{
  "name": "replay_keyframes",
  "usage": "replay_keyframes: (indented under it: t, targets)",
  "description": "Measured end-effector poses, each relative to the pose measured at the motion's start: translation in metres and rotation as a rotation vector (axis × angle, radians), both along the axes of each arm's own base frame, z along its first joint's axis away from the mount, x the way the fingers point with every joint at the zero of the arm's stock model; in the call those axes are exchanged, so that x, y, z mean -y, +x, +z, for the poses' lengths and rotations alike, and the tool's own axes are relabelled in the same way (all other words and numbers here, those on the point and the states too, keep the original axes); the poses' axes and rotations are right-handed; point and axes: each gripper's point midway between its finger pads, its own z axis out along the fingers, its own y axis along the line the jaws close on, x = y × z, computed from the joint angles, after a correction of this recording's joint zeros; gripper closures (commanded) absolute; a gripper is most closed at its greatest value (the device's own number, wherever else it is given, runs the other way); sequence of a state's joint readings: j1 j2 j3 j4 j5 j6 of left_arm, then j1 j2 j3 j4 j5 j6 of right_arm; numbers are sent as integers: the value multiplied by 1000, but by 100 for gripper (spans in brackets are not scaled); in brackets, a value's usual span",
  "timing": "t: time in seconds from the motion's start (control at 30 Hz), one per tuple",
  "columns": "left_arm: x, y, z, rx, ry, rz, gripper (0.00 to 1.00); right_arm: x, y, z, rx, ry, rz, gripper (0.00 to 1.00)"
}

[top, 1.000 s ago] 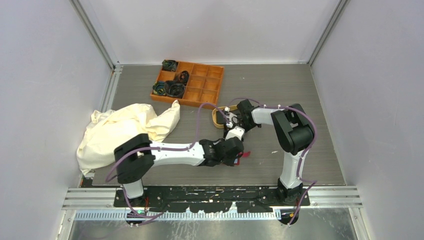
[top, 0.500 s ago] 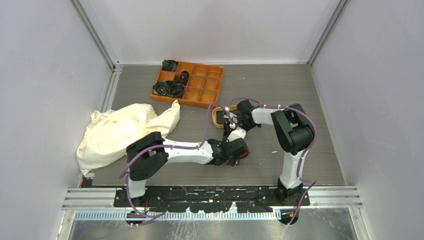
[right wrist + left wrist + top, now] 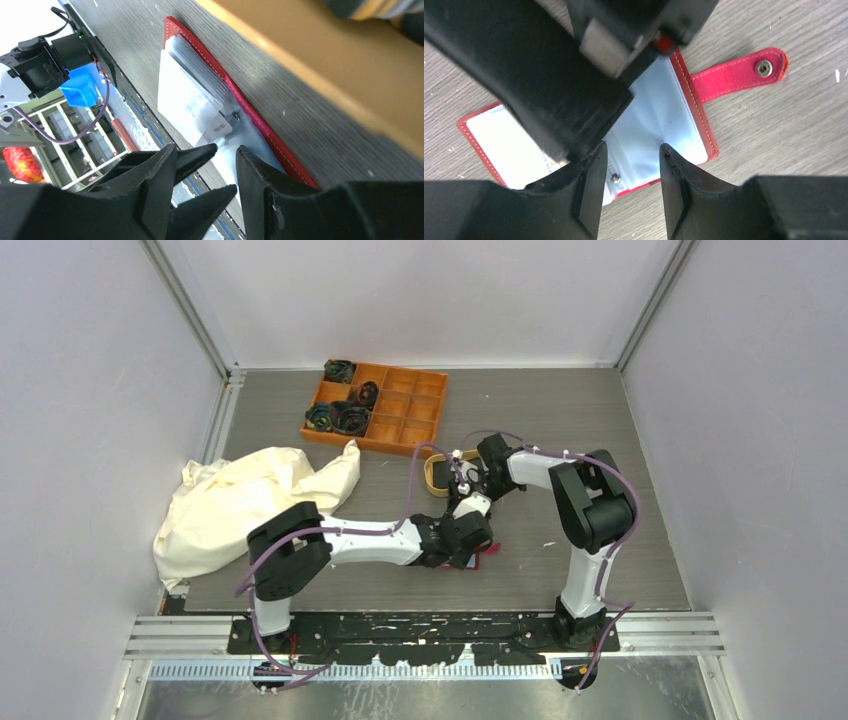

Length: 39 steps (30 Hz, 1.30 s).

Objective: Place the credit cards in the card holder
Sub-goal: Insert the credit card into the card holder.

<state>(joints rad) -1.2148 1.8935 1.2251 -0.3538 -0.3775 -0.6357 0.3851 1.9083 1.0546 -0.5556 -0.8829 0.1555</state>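
Note:
The red card holder lies open on the table, light-blue pockets up and its snap tab stretched out to the right. A white credit card rests in its pockets, with one printed corner sticking out. My left gripper hovers just over the holder's near edge, open with nothing between its fingers. My right gripper stands open low over the same holder, facing the left one and clear of the card. From above, both grippers cover most of the holder.
A tan oval tray sits just behind the right gripper. An orange compartment box with dark items stands at the back. A crumpled cream cloth covers the left side. The front table edge lies close to the holder.
The left arm's elbow has swung to the right while its gripper stayed over the holder. The right arm has shifted only slightly.

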Motion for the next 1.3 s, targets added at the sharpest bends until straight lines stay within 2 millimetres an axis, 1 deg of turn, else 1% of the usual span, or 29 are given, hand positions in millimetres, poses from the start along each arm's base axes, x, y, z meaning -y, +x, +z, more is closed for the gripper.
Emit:
replay_keyframes:
  t: [0.07,0.17,0.27,0.37,0.43,0.5,0.53,0.57,0.6,0.67,0.77,0.83,0.9,0.93,1.07,1.23,1.3]
  targets:
    - [-3,-1,4,0,-9,-20,58,5,3,5,26,-7,-6,47]
    - [-10,-5,16,7,-36,-42,59,10,8,14,70,-8,-10,48]
    - [-16,-8,34,27,-91,-53,62,15,10,19,112,-16,0,54]
    - [-27,-12,56,58,-160,-56,70,20,11,25,178,-29,28,65]
    - [-36,-14,69,74,-206,-53,73,23,13,33,248,-27,49,79]
    - [-48,-13,75,77,-246,-40,75,26,14,45,355,-20,78,95]
    - [-55,-11,74,71,-265,-25,75,28,14,50,414,-18,97,99]
    - [-64,-8,72,64,-281,-5,76,29,13,54,468,-17,119,99]
    - [-75,-3,65,48,-296,25,76,30,10,57,542,-17,159,99]
    - [-92,3,51,18,-311,75,77,28,1,57,663,-11,261,99]
    - [-121,8,22,-52,-320,160,77,24,-24,43,848,17,502,99]
    - [-132,9,11,-88,-318,189,77,24,-39,28,926,17,636,99]
    - [-134,10,9,-113,-338,203,78,25,-47,14,981,3,742,99]
    - [-132,13,10,-121,-360,206,78,25,-46,9,1010,-14,781,99]
    - [-124,18,8,-153,-407,192,78,21,-31,-1,1125,-92,885,99]
    - [-119,15,-7,-211,-411,179,77,12,-22,-10,1186,-152,944,99]
    - [-114,16,-7,-219,-430,168,78,8,-18,-11,1213,-169,953,99]
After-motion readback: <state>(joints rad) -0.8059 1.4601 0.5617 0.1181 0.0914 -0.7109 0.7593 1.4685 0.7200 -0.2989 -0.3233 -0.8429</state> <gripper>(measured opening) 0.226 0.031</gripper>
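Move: The card holder's middle lies about 2 cm ahead and 3 cm left of the left gripper, 2 cm below. Its red strap is some 7 cm right and 2 cm ahead of that gripper. For the right gripper, the credit card lies about 4 cm left, 2 cm back and 2 cm below; the holder's middle is 1 cm left and 2 cm back, and the yellow basket 13 cm straight ahead, slightly lower. Lift the left gripper about 7 cm off the blue side, carry it left over the holder and lower it at the left edge, 11 cm from its start, narrowing the fingers and leaning them more to the right. Meanwhile raise the right gripper 6 cm, shut it and roll it some 90 degrees; dip back, then bring it forward and left to the card's right-hand edge, fingers slanting down and left. ##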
